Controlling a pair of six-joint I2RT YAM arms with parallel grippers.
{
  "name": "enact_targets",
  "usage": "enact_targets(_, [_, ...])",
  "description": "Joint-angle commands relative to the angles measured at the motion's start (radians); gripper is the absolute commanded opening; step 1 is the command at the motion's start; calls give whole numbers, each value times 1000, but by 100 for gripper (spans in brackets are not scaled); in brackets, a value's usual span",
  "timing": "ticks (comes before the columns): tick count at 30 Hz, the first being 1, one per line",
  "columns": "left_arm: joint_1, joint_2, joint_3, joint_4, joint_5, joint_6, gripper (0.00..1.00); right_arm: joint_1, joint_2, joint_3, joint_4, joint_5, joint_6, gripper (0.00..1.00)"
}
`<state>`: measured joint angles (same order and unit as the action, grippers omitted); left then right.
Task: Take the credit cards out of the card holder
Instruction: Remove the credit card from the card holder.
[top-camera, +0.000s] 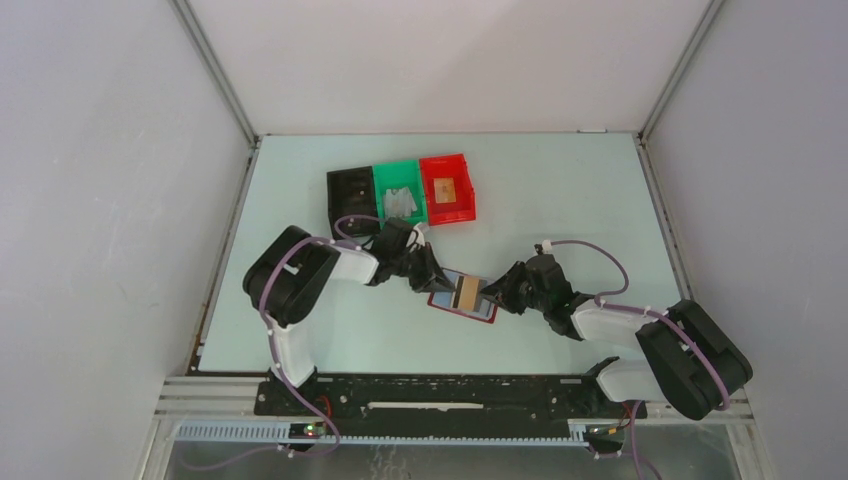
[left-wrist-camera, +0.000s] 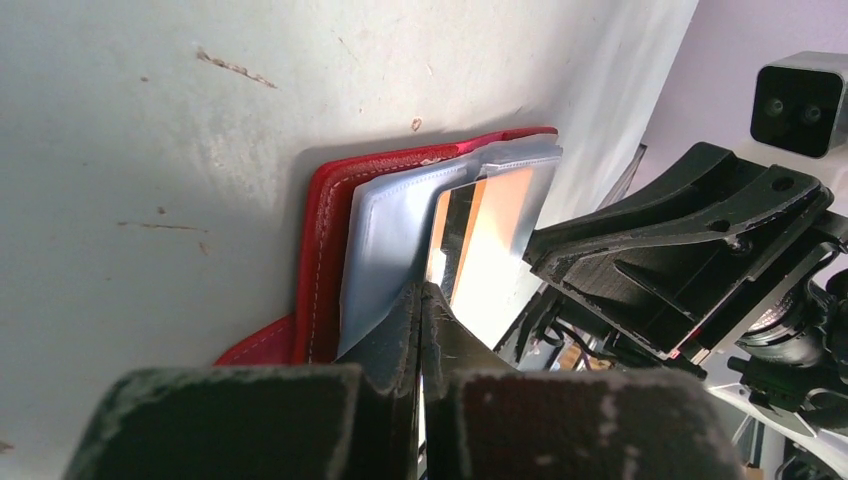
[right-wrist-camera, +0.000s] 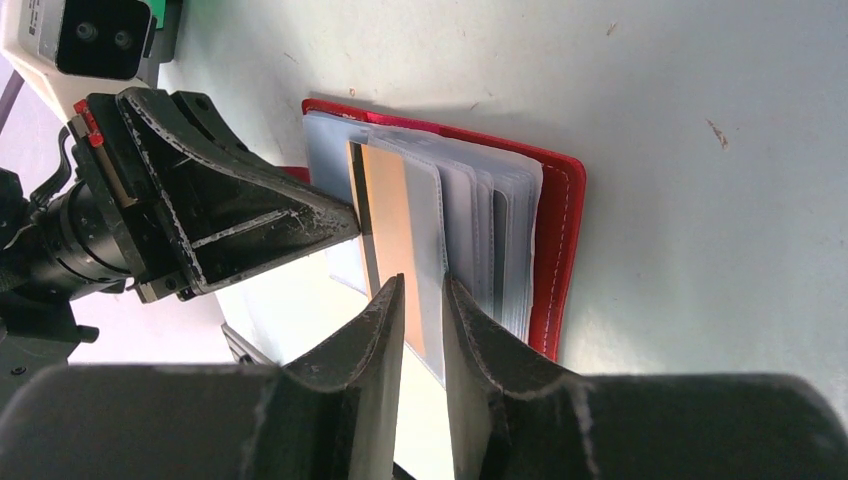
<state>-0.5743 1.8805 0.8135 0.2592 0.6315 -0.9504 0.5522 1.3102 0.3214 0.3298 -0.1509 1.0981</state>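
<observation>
The card holder (top-camera: 486, 313) lies open on the table's middle, a dark-red wallet (left-wrist-camera: 325, 230) with clear plastic sleeves (right-wrist-camera: 500, 230) fanned up. A tan credit card (right-wrist-camera: 385, 205) with a dark stripe along one edge stands out of a sleeve (top-camera: 466, 292). My left gripper (left-wrist-camera: 422, 292) is shut, its tips pinching that card's striped edge (left-wrist-camera: 450, 230). My right gripper (right-wrist-camera: 423, 285) comes from the opposite side, its jaws a narrow gap apart, straddling the sleeve that holds the tan card. Another, dark card shows in the wallet.
Three small bins stand in a row behind the wallet: black (top-camera: 350, 195), green (top-camera: 400, 195) with grey flat pieces inside, red (top-camera: 447, 188) with a tan piece inside. White walls enclose the table on three sides.
</observation>
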Motion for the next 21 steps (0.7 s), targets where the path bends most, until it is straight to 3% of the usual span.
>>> enact_targets(1, [9,-47,-16,-5,8,34,0,11,18,-5,-43,29,-14,29])
enact_targets(2, [10,-44,-12,-7,14,33,2,11,18,-5,-43,28,-14,29])
enact_targets(7, [9,-35,-18,-20,5,32,36,12,18,-5,-37,25,-14,30])
enact_targets(10, [8,-24,-22,-14,10,36,45,11,18,-5,-37,25,-14,30])
enact_targets(21, [-8,44,-23,60,51,6,48,12,21,-5,-34,22,-14,30])
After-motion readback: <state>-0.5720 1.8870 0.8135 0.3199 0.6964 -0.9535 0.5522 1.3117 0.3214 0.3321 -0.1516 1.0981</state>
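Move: The credit card, half out of its clear sleeve, has its middle about 3 cm to the right of the shut left fingertips, straight ahead 0 and some 1 cm below. The open card holder's middle is about 2 cm right, 1 cm back and 2 cm lower than the left hand. The red box stands about 19 cm ahead, in line sideways. From the right hand the card is about 3 cm left, straight ahead 0 and 1 cm below. At the card's left edge, the left hand rises about 1 cm, its fingers opening to roughly half; right stays. ##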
